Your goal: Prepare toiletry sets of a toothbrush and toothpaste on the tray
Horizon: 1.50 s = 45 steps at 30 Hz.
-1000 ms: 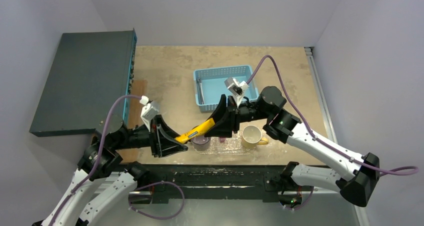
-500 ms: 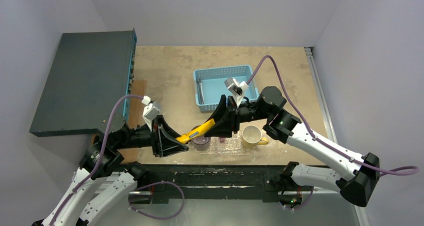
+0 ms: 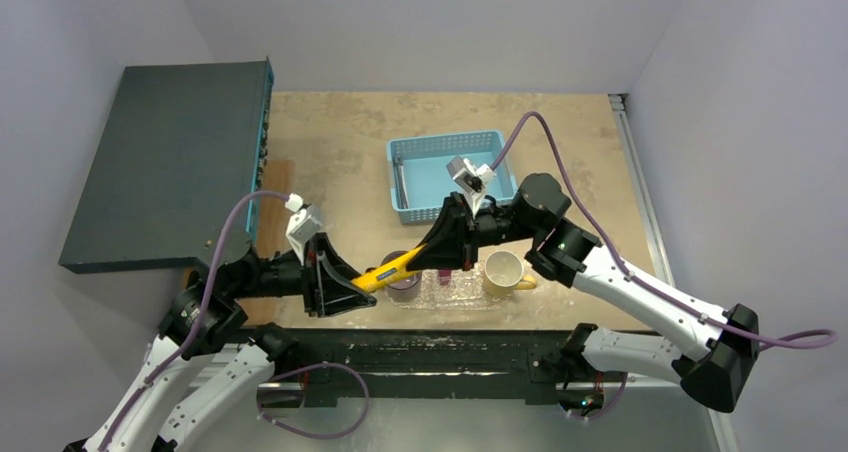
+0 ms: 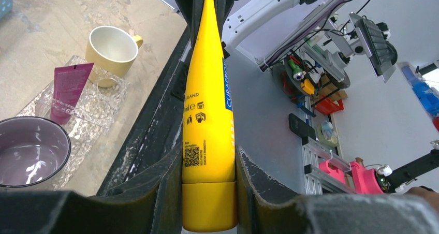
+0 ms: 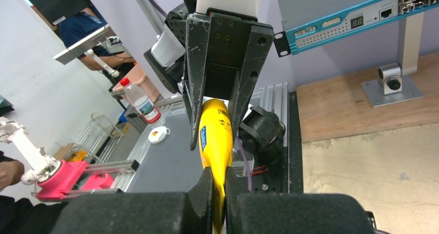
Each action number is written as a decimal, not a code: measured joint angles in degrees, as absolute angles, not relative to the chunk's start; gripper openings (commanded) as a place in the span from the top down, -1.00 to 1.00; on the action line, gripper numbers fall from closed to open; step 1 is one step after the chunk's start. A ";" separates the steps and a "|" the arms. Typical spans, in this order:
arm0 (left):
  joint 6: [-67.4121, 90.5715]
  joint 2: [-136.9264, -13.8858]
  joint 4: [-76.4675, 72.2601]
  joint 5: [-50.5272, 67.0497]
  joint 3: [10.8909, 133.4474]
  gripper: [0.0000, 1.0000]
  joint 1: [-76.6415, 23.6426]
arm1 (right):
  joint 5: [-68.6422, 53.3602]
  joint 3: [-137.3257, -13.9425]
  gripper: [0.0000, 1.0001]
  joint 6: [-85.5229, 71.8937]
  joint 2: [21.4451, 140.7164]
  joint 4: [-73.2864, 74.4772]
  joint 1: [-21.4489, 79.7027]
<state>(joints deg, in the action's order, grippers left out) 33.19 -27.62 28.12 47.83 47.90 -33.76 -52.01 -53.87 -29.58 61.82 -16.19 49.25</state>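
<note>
A yellow toothpaste tube hangs in the air between both arms, high above the purple mug. My left gripper is shut on its cap end. My right gripper is shut on its flat crimped end. In the right wrist view the tube runs from my jaws up into the left gripper's fingers. The clear crinkled tray lies at the table's near edge with a magenta tube on it. I cannot make out a toothbrush in any view.
A purple mug and a yellow mug stand at the tray's two ends. A light-blue basket sits behind them. A large dark box occupies the left side.
My right gripper has closed on the tube's flat end; a second ago its jaws stood open around it. The left gripper has kept its hold on the cap end.
</note>
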 measured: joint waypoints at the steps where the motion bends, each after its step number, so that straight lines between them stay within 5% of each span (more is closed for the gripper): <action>1: 33.10 -27.62 28.38 47.83 47.90 0.28 -33.78 | -51.86 -53.87 1.00 -29.30 61.73 -15.86 49.52; 5: 32.14 -27.90 29.21 46.87 47.92 -0.17 -33.76 | -50.48 -53.87 1.00 -27.51 61.19 -13.78 50.57; 12: 31.05 -29.36 31.51 44.10 48.36 -0.37 -33.76 | -48.56 -54.52 1.00 -23.90 60.23 -6.98 51.75; 29: 22.68 -31.29 41.71 34.52 57.47 -0.48 -33.76 | -34.96 -68.45 1.00 -10.57 59.42 26.26 52.14; 45: 17.47 -33.01 45.58 25.93 56.58 -0.51 -33.76 | -2.68 -82.04 1.00 -10.48 58.15 50.54 52.49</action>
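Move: The yellow toothpaste spans both grippers: the right holds its flat tail, the left its cap, with its middle about 5 cm right, 2 cm ahead of and 2 cm above the left hand. From the right hand, the pink toothpaste in the clear holder on the tray is some 4 cm ahead, 6 cm right and 20 cm down. Level with it and similarly low, the purple mug is 4 cm left of the hand and the yellow mug 17 cm right; the basket is about 26 cm ahead and 7 cm right. To the right and forward, after a small dip of about 1.5 cm, the right hand draws the yellow toothpaste away by its pinched tail, some 10 cm right and 7 cm forward, tipping its fingers down and swinging them about 40 degrees clockwise. The left fingers open wide and let go of the cap; that hand moves forward about 5.5 cm, drifting left and down. ##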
